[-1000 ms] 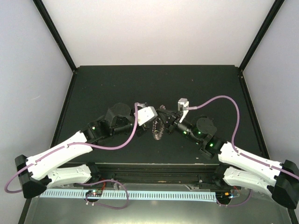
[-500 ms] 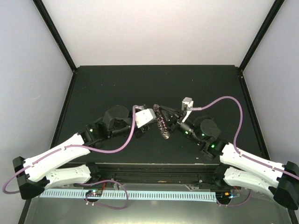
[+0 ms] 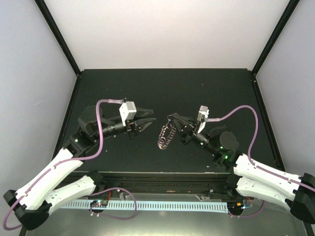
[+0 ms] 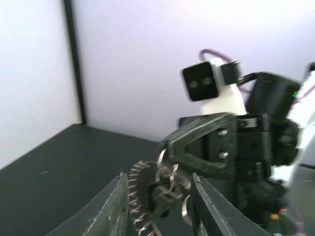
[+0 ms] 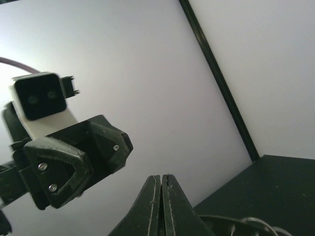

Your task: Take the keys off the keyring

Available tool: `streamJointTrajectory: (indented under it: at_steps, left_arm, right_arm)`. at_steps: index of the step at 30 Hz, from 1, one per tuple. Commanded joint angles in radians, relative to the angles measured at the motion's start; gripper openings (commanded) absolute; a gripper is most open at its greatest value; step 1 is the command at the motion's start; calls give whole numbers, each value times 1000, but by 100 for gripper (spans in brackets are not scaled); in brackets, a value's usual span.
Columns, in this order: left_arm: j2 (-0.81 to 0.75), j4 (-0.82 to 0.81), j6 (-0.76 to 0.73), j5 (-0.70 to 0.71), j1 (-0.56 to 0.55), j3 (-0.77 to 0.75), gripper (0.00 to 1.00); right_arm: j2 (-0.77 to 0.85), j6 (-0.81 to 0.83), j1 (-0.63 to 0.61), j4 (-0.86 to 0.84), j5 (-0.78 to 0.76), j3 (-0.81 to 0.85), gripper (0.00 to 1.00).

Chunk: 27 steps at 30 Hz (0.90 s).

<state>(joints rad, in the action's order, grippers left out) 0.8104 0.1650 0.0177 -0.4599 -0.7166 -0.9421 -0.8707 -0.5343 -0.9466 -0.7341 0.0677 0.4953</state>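
Observation:
The keyring [image 3: 166, 136], a grey ring fringed with wire loops, hangs edge-on above the dark table from my right gripper [image 3: 173, 118], which is shut on its top. In the right wrist view the right gripper [image 5: 161, 177] has its jaws pressed together, and only a wire of the keyring [image 5: 236, 223] shows low down. My left gripper [image 3: 150, 120] stands open a short way left of the ring, not touching it. From the left wrist, the keyring [image 4: 142, 196] shows beyond the left gripper [image 4: 159, 177]. I cannot pick out the keys among the loops.
The black table [image 3: 162, 88] is bounded by white walls at the back and both sides, with black corner posts [image 3: 59, 37]. Purple cables [image 3: 236, 110] loop from both wrists. The arm bases sit at the near edge.
My left gripper has opened and pulled back left, away from the keyring. The right gripper has kept its hold and shifted slightly right, so the ring now hangs freely.

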Motion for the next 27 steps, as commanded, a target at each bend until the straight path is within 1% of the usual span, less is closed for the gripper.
streamJointTrajectory:
  at_steps: [1, 6, 9, 18, 25, 26, 27]
  left_arm:
    - [77, -191, 212, -364, 37, 11, 36]
    - [130, -208, 232, -423, 35, 15, 36]
    - [145, -211, 240, -431, 36, 15, 35]
    - [161, -228, 262, -431, 35, 22, 20]
    - [170, -237, 274, -437, 35, 24, 20]
    - [173, -239, 275, -441, 34, 24, 18]
    - [173, -241, 276, -445, 35, 25, 14]
  right_arm:
    - [-4, -1, 0, -133, 91, 12, 1]
    - [-22, 3, 0, -164, 141, 19, 1]
    - [-33, 1, 0, -179, 156, 21, 1]
    - [-37, -1, 0, -186, 174, 25, 1]
    - [-51, -16, 0, -204, 200, 28, 1]
    - [-54, -18, 0, -207, 204, 30, 1]
    - [-56, -19, 0, -209, 207, 29, 1]
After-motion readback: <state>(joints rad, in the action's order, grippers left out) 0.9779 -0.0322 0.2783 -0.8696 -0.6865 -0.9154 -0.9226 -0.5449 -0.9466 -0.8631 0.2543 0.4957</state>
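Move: The small ring that carries the key hangs in the right fingertips, about 6 cm to the left hand's right, level with it fore and aft and some 2 cm lower. The key dangles roughly 2 cm beneath that ring, and the big keyring disc hangs below it, its middle about 7 cm lower than the left hand, 5 cm to its right and 1 cm farther out. From the right hand the ring lies 1 cm left and 1 cm down. The left fingers, still parted, come around the small ring just under the right fingertips and narrow to about half their gap without shutting; whether they touch the ring can't be seen. To get there the left hand goes some 4 cm right, with a smaller shift back and down, swinging about 20 degrees clockwise and tipping. The right hand keeps its pinch and draws the ring about 3 cm back, a little left and up, turning slightly counter-clockwise. ##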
